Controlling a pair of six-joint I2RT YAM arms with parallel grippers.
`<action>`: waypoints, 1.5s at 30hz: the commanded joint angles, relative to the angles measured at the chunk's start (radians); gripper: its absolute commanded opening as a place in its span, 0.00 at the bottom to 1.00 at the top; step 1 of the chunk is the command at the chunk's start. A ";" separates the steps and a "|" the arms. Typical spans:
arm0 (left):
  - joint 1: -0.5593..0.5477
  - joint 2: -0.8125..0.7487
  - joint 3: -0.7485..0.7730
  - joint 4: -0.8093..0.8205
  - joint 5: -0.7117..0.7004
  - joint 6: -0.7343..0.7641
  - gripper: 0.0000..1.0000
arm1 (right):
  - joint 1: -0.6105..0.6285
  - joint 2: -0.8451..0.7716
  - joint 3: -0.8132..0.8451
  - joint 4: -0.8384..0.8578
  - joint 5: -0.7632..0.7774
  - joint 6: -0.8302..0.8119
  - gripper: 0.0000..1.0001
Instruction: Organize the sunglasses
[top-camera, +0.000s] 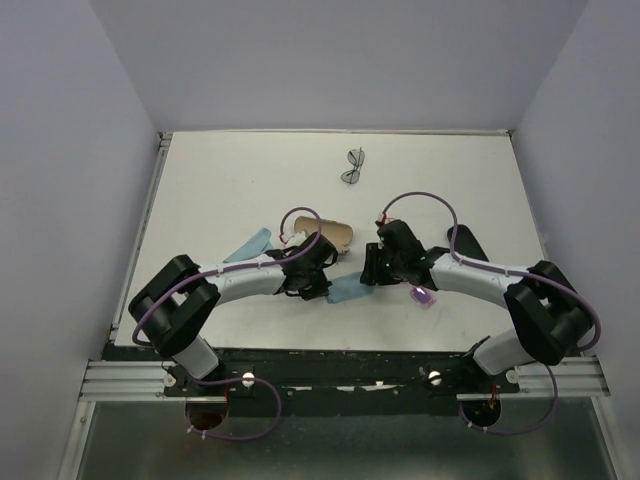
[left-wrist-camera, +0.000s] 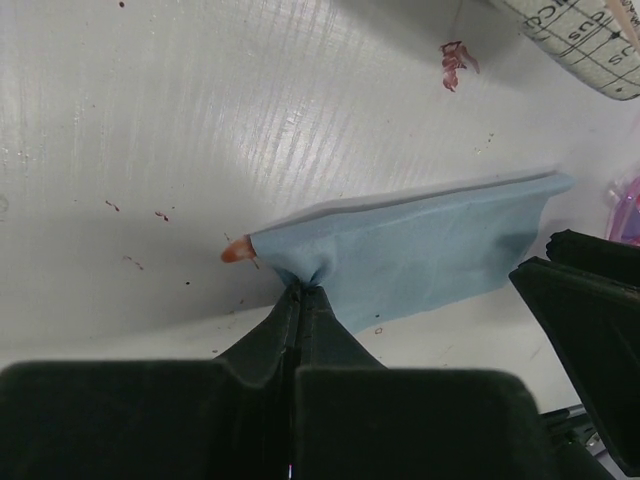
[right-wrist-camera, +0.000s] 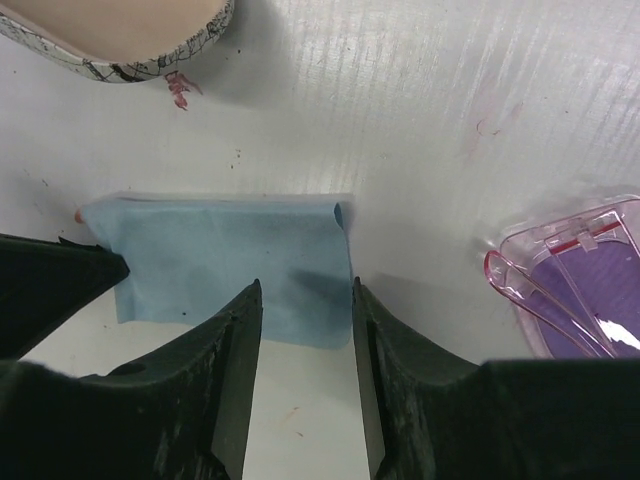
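The pink-purple sunglasses (top-camera: 424, 296) lie on the table just below my right wrist and show at the right edge of the right wrist view (right-wrist-camera: 580, 290). The dark-framed sunglasses (top-camera: 353, 166) lie far back, apart from both arms. A blue cloth (left-wrist-camera: 420, 250) lies flat between the grippers. My left gripper (left-wrist-camera: 303, 285) is shut on the cloth's left corner, which is puckered there. My right gripper (right-wrist-camera: 305, 290) stands open just above the cloth's (right-wrist-camera: 220, 260) right edge, with nothing between its fingers.
A beige pouch (top-camera: 335, 235) with a patterned rim lies just behind the cloth (right-wrist-camera: 120, 30). A second blue cloth (top-camera: 250, 243) lies to the left. A black case (top-camera: 470, 243) sits behind the right arm. A small orange tip (left-wrist-camera: 237, 251) pokes out at the cloth's pinched corner.
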 joint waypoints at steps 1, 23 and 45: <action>-0.003 0.003 -0.024 -0.095 -0.057 0.037 0.00 | 0.027 0.033 0.036 -0.066 0.105 0.018 0.48; -0.001 0.003 -0.009 -0.041 -0.041 0.132 0.00 | 0.112 0.119 0.103 -0.105 0.202 0.071 0.11; -0.018 -0.269 0.024 0.027 -0.098 0.479 0.00 | 0.144 -0.131 0.120 0.051 0.173 0.099 0.01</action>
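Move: The blue cloth's middle lies about 4 cm left of the half-open right hand, some 1 cm nearer the base and 2 cm below; its right end is between and just under those fingers. From the left hand, already shut on the cloth's left end, the middle is roughly 5 cm right, 1 cm ahead and 1 cm down. The open glasses case stands about 11 cm ahead and 10 cm left of the right hand, the pink sunglasses level with that hand and some 9 cm right. The right hand sinks about 1 cm onto the cloth while easing left, and its fingers close fully to pinch the right end, as the left hand stays almost in place, keeping its pinch on the left end and starting to turn clockwise. Then both hands rise together about 6 cm or a bit more, each swinging its fingertips forward (left some 15 degrees, right around 10), with the right hand also drifting a few centimetres left towards the left one. ##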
